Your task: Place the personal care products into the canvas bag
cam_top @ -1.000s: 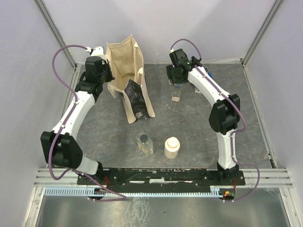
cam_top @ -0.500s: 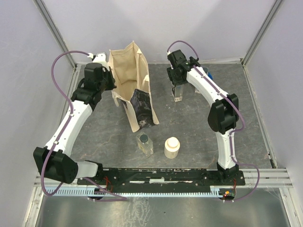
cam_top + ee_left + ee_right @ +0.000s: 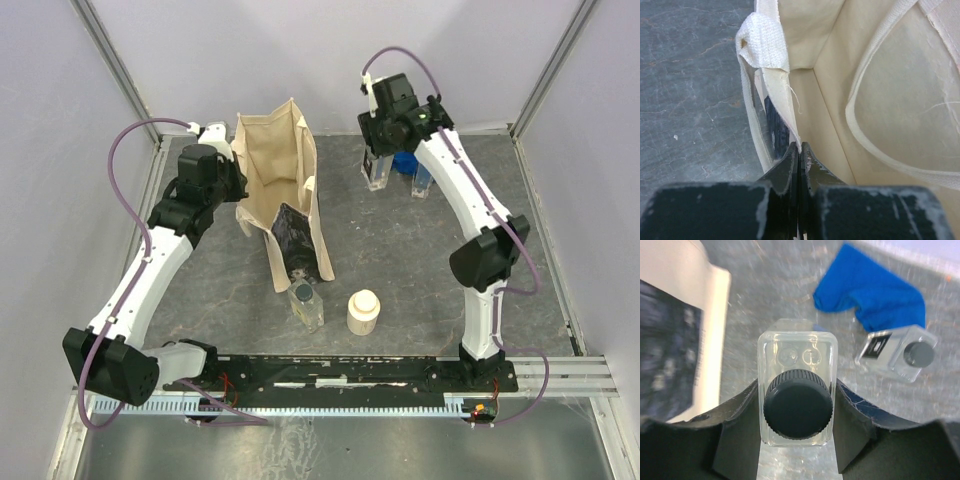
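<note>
The canvas bag [image 3: 272, 170] stands open at the back left, a black patch on its near face. My left gripper [image 3: 236, 186] is shut on the bag's left rim [image 3: 774, 85], pinching the fabric edge between its fingertips [image 3: 800, 148]. My right gripper [image 3: 378, 160] is shut on a clear bottle with a dark cap [image 3: 797, 402], held upright by its sides to the right of the bag. A second clear bottle [image 3: 421, 183] stands beside it. Another clear bottle [image 3: 306, 305] and a squat cream bottle [image 3: 362, 312] stand near the front.
A blue cloth [image 3: 405, 160] lies crumpled behind the held bottle and shows in the right wrist view [image 3: 875, 295]. Grey walls close in the back and both sides. The arms' base rail [image 3: 340, 370] runs along the near edge.
My right gripper has closed on the clear bottle and carried it up and toward the back. The left arm has shifted the bag's mouth, and the bag now leans nearer the front bottle.
</note>
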Robot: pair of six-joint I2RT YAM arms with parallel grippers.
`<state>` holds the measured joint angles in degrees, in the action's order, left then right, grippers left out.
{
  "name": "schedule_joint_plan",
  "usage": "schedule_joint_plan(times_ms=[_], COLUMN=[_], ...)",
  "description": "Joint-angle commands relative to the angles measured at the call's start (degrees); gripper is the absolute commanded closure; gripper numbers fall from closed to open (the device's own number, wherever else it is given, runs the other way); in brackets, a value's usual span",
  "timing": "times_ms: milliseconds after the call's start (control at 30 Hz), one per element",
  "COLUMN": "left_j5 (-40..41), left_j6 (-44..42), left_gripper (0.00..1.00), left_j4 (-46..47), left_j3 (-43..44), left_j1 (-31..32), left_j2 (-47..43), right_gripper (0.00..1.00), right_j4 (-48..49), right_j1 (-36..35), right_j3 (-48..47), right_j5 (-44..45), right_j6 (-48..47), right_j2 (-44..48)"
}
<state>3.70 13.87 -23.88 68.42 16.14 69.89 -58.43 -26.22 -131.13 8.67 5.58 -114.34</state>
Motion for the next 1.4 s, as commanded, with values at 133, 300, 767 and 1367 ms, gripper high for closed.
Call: schedule_joint_plan(times_ms=[133,300,767,1367], left_j5=[-2.65,-2.73,-3.66,-0.68], left_j6=[2.48,2.86,3.7,0.72], left_gripper=[0.97,0.97,0.97,0.97], left_j4=[3.3,4.04,5.33,-0.52], left_j3=[-2.34,-3.21,-4.51,1.89], left_j1=[2.02,2.61,4.15,4.34], left_j2=[-1.23,-1.4,-1.9,-3.04], right_gripper=[0.99,0.99,0.99,1.0], right_j4=[29.07,36.47,44.48,31.82], right_j1=[-0.47,-1.12,-8.94,-13.51], right_j3=[-4.92,-7.97,-0.44,8.72], right_j5=[-14.88,-24.53,-36.91,-34.4], right_j6=[0.07,4.13,5.31,-9.05], right_j2=[13.56,12.93,9.89,5.45])
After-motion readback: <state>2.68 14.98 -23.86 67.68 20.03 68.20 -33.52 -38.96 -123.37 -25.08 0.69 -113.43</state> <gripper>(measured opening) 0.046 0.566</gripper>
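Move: The right hand holds a lifted clear bottle, with the canvas bag's middle about 24 cm to its left, 6 cm back and 12 cm below. Another clear bottle stands some 14 cm to this hand's right, 5 cm ahead and 20 cm below; the bottle by the bag's front lies about 16 cm left and 30 cm back, on the table. From the left hand, pinching the bag's rim, the bag's middle is about 9 cm right, 3 cm ahead and 12 cm below. Right hand arcs its bottle up, about 20 cm left, then down into the bag; left keeps rim pinched. ##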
